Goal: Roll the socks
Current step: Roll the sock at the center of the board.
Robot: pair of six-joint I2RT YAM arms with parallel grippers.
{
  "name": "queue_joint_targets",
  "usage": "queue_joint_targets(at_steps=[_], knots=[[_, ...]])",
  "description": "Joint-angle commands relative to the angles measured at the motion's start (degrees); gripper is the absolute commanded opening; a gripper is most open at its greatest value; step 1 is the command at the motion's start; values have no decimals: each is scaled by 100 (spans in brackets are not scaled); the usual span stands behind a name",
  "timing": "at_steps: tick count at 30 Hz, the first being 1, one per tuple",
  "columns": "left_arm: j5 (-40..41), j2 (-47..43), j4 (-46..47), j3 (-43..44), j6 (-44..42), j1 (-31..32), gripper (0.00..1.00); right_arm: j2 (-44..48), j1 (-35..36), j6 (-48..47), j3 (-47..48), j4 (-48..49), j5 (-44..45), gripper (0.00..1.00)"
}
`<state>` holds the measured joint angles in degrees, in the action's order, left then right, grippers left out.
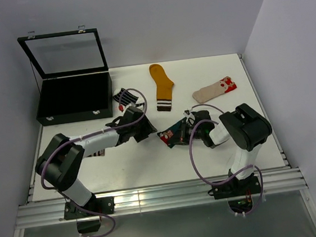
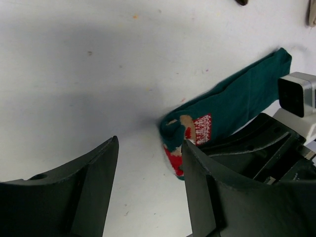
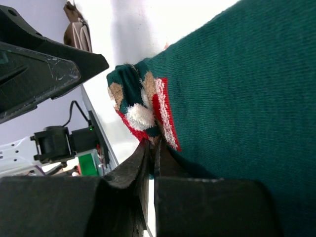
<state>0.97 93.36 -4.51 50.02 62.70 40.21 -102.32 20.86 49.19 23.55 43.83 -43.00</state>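
A dark teal sock (image 1: 175,135) with a red-white figure lies flat between my two grippers. My right gripper (image 3: 151,143) is shut, pinching the sock's edge (image 3: 237,98) just beside the figure. My left gripper (image 2: 149,143) stands open over the bare table at the sock's figured end (image 2: 197,129), with nothing between its fingers; its right finger (image 2: 202,187) overlaps the red tip. From above, the left gripper (image 1: 151,131) is just left of the sock and the right gripper (image 1: 189,131) over part of it. Other socks lie behind: striped black-and-white (image 1: 126,96), mustard (image 1: 162,86), beige with a red-white end (image 1: 216,90).
A black box (image 1: 74,98) with its glass lid raised stands at the back left. A brown stripe-cuffed sock (image 3: 79,29) lies near the left arm, partly hidden under it in the top view (image 1: 96,153). White walls close in the table's sides.
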Motion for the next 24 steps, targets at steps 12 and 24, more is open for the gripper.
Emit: queue_joint_targets(at_steps=[12, 24], knots=[[-291, 832, 232, 702, 85, 181, 51, -385, -144, -59, -228, -551, 275, 0], [-352, 1219, -199, 1097, -56, 391, 23, -288, -144, -173, -167, -701, 380, 1]])
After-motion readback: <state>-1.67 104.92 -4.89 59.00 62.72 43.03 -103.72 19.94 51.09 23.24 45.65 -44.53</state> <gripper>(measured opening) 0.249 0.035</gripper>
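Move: The teal sock's free folded corner lies about 5 cm to the left hand's right, level ahead, roughly 3 cm below the fingers. The right hand still pinches that folded end, the corner some 6 cm to its left and 5 cm farther out. From the left hand, the mustard sock lies about 21 cm ahead and 7 cm right, the striped sock about 17 cm ahead and 8 cm left. Left hand goes about 4 cm right, then down too, closing round the teal sock's corner while right keeps pinching. ##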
